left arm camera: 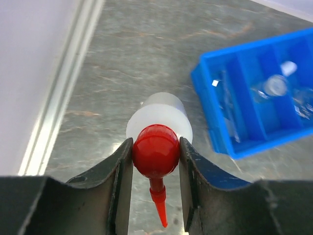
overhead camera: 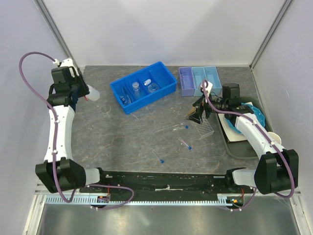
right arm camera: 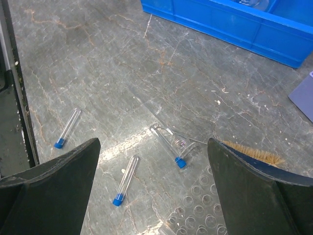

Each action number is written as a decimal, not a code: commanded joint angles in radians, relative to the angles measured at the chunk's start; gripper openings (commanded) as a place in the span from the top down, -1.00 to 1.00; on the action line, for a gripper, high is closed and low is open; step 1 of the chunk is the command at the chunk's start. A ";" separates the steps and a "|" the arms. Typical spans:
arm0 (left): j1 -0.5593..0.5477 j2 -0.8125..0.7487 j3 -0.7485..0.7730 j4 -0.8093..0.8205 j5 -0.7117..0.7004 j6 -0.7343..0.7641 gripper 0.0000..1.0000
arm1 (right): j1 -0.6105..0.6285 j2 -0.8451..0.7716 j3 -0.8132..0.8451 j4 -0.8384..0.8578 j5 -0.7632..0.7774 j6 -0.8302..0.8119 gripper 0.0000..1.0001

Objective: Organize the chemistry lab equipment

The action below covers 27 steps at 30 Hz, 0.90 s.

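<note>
My left gripper [left arm camera: 156, 156] is shut on the red cap [left arm camera: 155, 149] of the white squeeze bottle [overhead camera: 93, 94], held at the far left, left of the blue bin [overhead camera: 143, 86]. The bin holds small clear flasks [overhead camera: 136, 88]. My right gripper [right arm camera: 152, 152] is open and empty above the table. Below it lie three blue-capped test tubes [right arm camera: 68, 128], [right arm camera: 125, 180], [right arm camera: 168, 144] and the clear tube rack [right arm camera: 195, 210], which also shows in the top view [overhead camera: 205, 126]. A tan bristled stick [right arm camera: 254, 152] lies by the right finger. The safety glasses are out of view.
A lavender and light-blue divided tray [overhead camera: 199, 81] stands behind the right gripper. A teal plate [overhead camera: 257, 116] and a beige cup [overhead camera: 275, 138] sit on a dark tray [overhead camera: 239, 149] at the right. A small clear beaker [overhead camera: 106, 110] stands near the left arm.
</note>
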 commanded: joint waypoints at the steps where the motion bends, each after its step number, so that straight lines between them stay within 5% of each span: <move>1: -0.029 -0.095 -0.057 0.001 0.230 -0.075 0.96 | 0.004 -0.011 0.020 -0.034 -0.114 -0.150 -0.96; 10: -0.144 -0.224 -0.226 0.091 0.850 -0.330 0.96 | 0.173 0.055 0.297 -0.445 -0.079 -0.586 -0.96; 18: -0.480 -0.224 -0.393 0.357 0.848 -0.547 0.96 | 0.411 0.127 0.504 -0.472 0.162 -0.497 -0.96; 27: -0.565 -0.210 -0.448 0.463 0.805 -0.591 0.96 | 0.551 0.203 0.506 -0.493 0.283 -0.312 -0.96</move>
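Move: The left gripper already holds the bottle by its red cap, with the body hanging about 8 cm below and 3 cm ahead of the hand point. The open right gripper, where the bottle is taken, is some 53 cm right, 10 back and 10 lower. From the right hand the bottle is about 52 cm left, 13 ahead and 2 above; the capped tubes lie 12 left, 2 ahead, the tube rack 4 right, 3 ahead, both nearly 20 below. The blue bin's middle is about 15 ahead, 26 right and 25 below the left hand. Keeping its pinch on the bottle's red cap, the left hand swings the bottle quickly rightward some 31 cm and back about 14 towards the right gripper, its height nearly unchanged, while turning clockwise and rolling left side down. The right hand, fingers wide open, comes left to meet it, also drawing back, rising and then dipping a little, and turning about 30 degrees counter-clockwise. ##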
